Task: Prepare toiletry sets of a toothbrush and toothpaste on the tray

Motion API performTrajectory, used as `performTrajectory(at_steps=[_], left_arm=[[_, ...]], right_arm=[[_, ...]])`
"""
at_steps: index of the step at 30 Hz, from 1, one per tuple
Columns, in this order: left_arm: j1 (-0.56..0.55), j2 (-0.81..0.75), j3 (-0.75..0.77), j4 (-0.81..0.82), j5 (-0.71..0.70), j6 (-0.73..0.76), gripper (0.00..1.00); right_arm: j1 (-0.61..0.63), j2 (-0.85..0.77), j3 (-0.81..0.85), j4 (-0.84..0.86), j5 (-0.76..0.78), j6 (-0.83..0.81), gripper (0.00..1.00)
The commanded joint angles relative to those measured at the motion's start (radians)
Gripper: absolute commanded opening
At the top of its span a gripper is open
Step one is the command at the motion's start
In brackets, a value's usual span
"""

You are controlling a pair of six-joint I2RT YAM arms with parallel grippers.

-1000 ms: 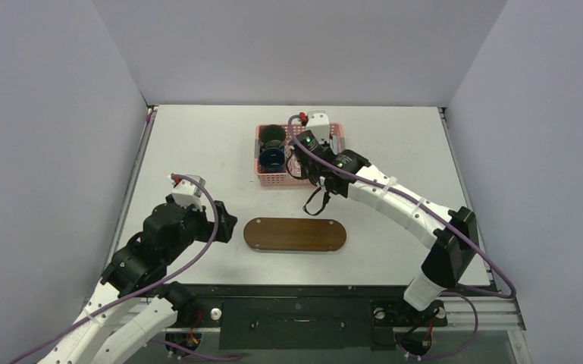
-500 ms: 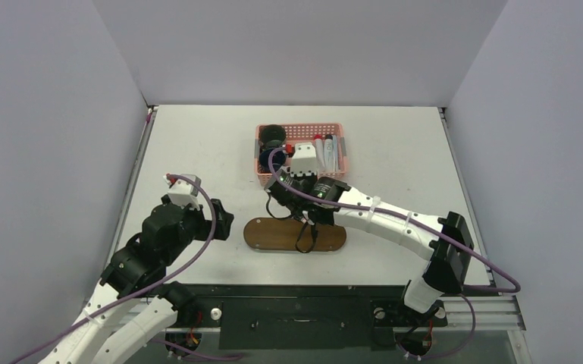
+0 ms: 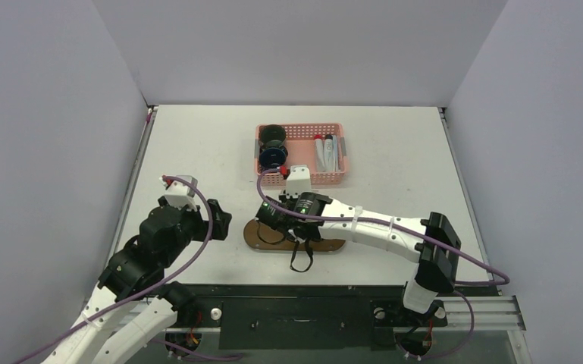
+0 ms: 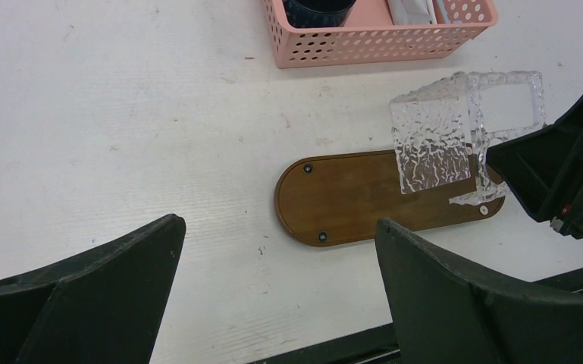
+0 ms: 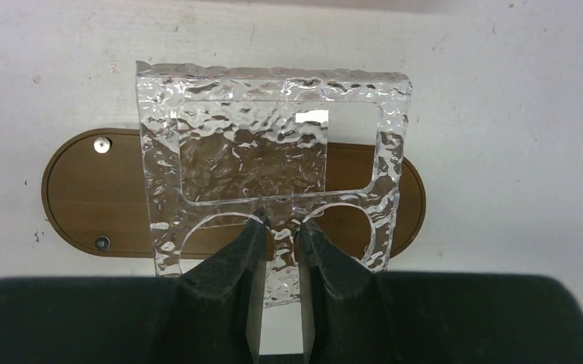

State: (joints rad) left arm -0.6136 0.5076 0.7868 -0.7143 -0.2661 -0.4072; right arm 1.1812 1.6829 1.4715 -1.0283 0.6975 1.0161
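The tray [image 3: 334, 246] is a dark brown oval board on the white table; it also shows in the left wrist view [image 4: 349, 201] and the right wrist view [image 5: 91, 197]. My right gripper [image 5: 280, 221] is shut on the bar between two round holes of a small clear square holder [image 5: 273, 152]. It holds the holder over the middle of the tray. The holder [image 4: 432, 144] looks raised above the board. My left gripper [image 4: 277, 224] is open and empty, left of the tray. White tubes and toothbrushes [image 3: 326, 152] lie in the pink basket [image 3: 311, 179].
The pink basket [image 4: 379, 45] stands behind the tray and holds two dark cups [image 3: 273, 155] at its left end. The right arm [image 3: 379, 227] reaches across the table's right half. The table's front edge lies just below the tray.
My right gripper has carried the clear holder from the pink basket forward and down, and now holds it over the tray. The left gripper has shifted slightly.
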Motion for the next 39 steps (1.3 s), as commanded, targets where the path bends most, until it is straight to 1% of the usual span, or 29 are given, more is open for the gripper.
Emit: performTrajectory(at_steps=[1,11,29,39], left_arm=[[0.004,-0.007,0.000,0.013,-0.018,-0.005,0.96],[0.002,-0.019,-0.002,0.012,-0.022,-0.008,0.96],[-0.005,-0.028,-0.004,0.009,-0.033,-0.013,0.96],[-0.005,-0.031,-0.004,0.009,-0.033,-0.013,0.96]], right_arm=[[0.025,0.001,0.033,-0.037,0.002,0.071,0.00],[0.041,0.039,-0.001,-0.045,-0.051,0.109,0.00],[0.046,0.104,-0.030,-0.043,-0.063,0.110,0.00],[0.046,0.120,-0.028,-0.040,-0.074,0.108,0.08]])
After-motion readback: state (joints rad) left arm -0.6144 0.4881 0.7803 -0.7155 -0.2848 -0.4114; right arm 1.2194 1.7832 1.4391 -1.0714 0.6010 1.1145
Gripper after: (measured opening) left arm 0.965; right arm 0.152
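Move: The right hand already holds the clear plastic holder above the wooden tray; the tray's middle lies about 6 cm ahead of that hand, 2 cm to its left and some 13 cm below. The pink basket stands nearly straight ahead, about 29 cm out, and the toothbrush and toothpaste packs in it are about 30 cm ahead and 7 cm right. From the idle left hand the tray is roughly 9 cm ahead, 20 cm right and 20 cm below. Downward by about 5 cm, and drawing back some 3 cm towards its base, the right hand lowers the pinched clear holder towards the wooden tray, its fingers tipping a little steeper, by less than 10 degrees. The drawing back comes mostly first, the steeper sinking after; then the hand halts low over the tray, fingers still shut on the holder. ##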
